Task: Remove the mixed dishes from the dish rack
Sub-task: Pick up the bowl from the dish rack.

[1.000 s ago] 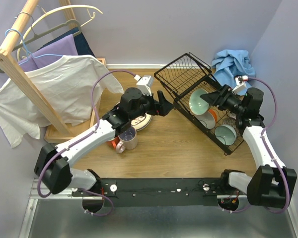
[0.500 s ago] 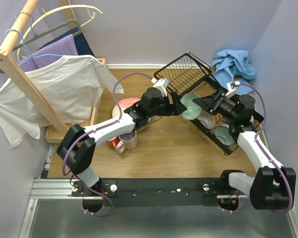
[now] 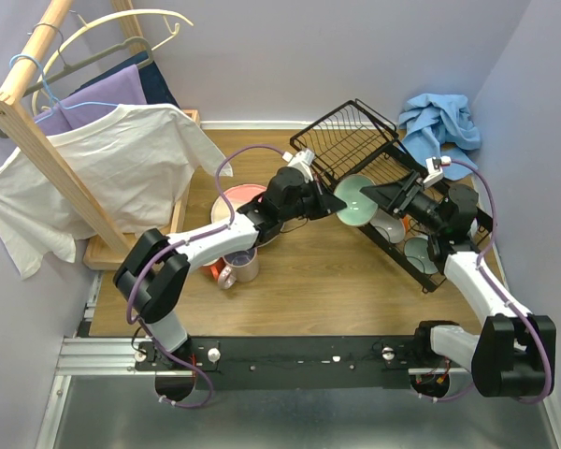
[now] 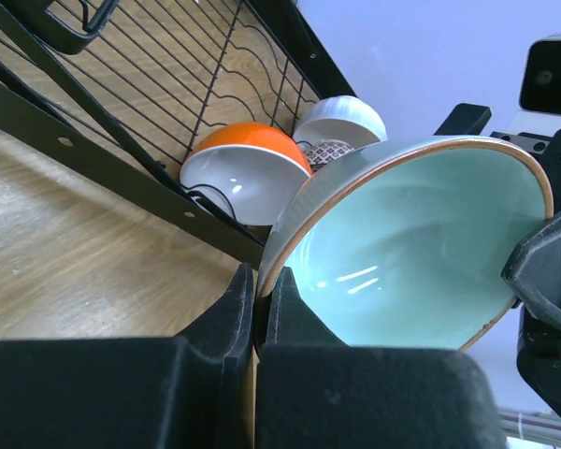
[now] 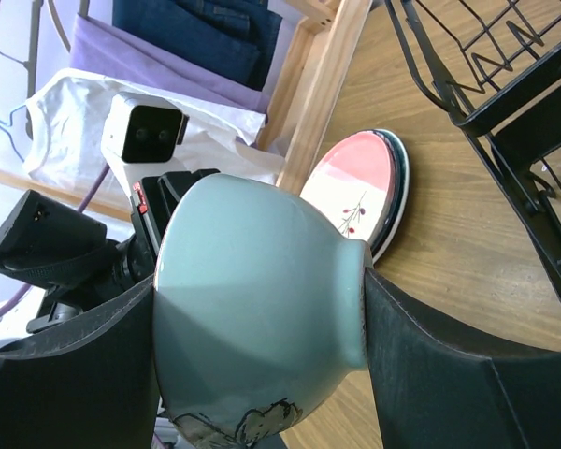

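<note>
A pale-green bowl [image 3: 357,201] hangs over the table just left of the black wire dish rack [image 3: 348,126]. My left gripper [image 3: 333,202] is shut on its brown-edged rim [image 4: 290,234]; the left fingertips [image 4: 232,297] pinch the rim's near edge. My right gripper [image 3: 376,196] is shut on the same bowl [image 5: 252,309], one finger across its mouth and the other finger [image 5: 430,365] against its foot. An orange bowl [image 4: 248,164], a white bowl [image 4: 341,114] and another green bowl [image 3: 421,251] remain in the rack. The pink-and-cream plate [image 5: 360,192] lies on the table.
A mug [image 3: 240,263] stands on the table near the plate stack [image 3: 236,199]. A wooden clothes rack with a white shirt [image 3: 103,168] fills the left side. A blue cloth [image 3: 439,122] lies behind the dish rack, beside the right wall.
My right gripper has carried the green bowl leftward out of the rack. My left arm has swung right to meet it and has shut on the bowl's rim.
</note>
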Motion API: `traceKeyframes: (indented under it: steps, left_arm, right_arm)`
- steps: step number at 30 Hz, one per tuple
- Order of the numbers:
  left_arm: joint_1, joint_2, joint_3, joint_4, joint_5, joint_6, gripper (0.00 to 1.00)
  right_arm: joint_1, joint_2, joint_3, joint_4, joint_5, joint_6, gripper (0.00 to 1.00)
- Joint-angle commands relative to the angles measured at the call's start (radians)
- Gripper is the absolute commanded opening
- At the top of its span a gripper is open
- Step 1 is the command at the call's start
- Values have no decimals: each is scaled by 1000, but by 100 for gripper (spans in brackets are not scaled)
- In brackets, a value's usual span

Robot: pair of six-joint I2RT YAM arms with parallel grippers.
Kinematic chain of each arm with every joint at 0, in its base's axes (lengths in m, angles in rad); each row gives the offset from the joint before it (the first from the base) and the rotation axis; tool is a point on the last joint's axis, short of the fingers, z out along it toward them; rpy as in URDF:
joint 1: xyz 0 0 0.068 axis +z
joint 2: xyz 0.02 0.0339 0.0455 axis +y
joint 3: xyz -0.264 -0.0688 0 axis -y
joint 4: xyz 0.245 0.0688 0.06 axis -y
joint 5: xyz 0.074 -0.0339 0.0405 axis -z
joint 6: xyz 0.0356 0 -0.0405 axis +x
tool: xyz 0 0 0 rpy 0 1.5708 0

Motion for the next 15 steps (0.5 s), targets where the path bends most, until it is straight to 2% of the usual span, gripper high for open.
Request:
traceKeyframes:
  steps: [1, 3, 4, 7, 10, 15]
  left_arm:
    - [-16, -39, -31, 29, -35, 43, 0]
    - [-14, -60, -30, -6, -51, 66, 0]
    - [-9, -66, -27, -24, -58, 75, 0]
    - [-2, -97, -24, -100, -91, 118, 0]
    - [7, -135, -28, -155, -124, 163, 0]
    - [9, -191, -25, -270, -160, 247, 0]
  right_arm:
    - [20, -36, -9, 51, -19, -7, 33]
    - [20, -41, -2, 1, -8, -35, 50]
    - [22, -41, 3, -22, -3, -70, 65]
    - [20, -49, 30, -113, 15, -142, 89]
    - [20, -50, 57, -191, 29, -208, 100]
    - [20, -53, 86, -300, 60, -294, 100]
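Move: My left fingers already pinch the bowl's rim, its middle some 4 cm to their right and 1 cm farther out. The bowl also still sits between my right fingers, middle about 2 cm to that hand's left. From my left hand, the plate stack lies about 22 cm left, 4 cm ahead and 19 cm below; the white mug 24 cm left, 8 cm back and 17 cm below; the orange bowl 14 cm right, level, 17 cm below. With the rim kept in its shut fingers, my left hand takes the bowl over: it holds nearly still at first, then draws about 4 cm to the left, out of the right hand's grasp, rolling some 10 degrees. My right hand spreads its fingers from the bowl's sides to fully open and sinks about 1 cm where it is, tilting slightly. ##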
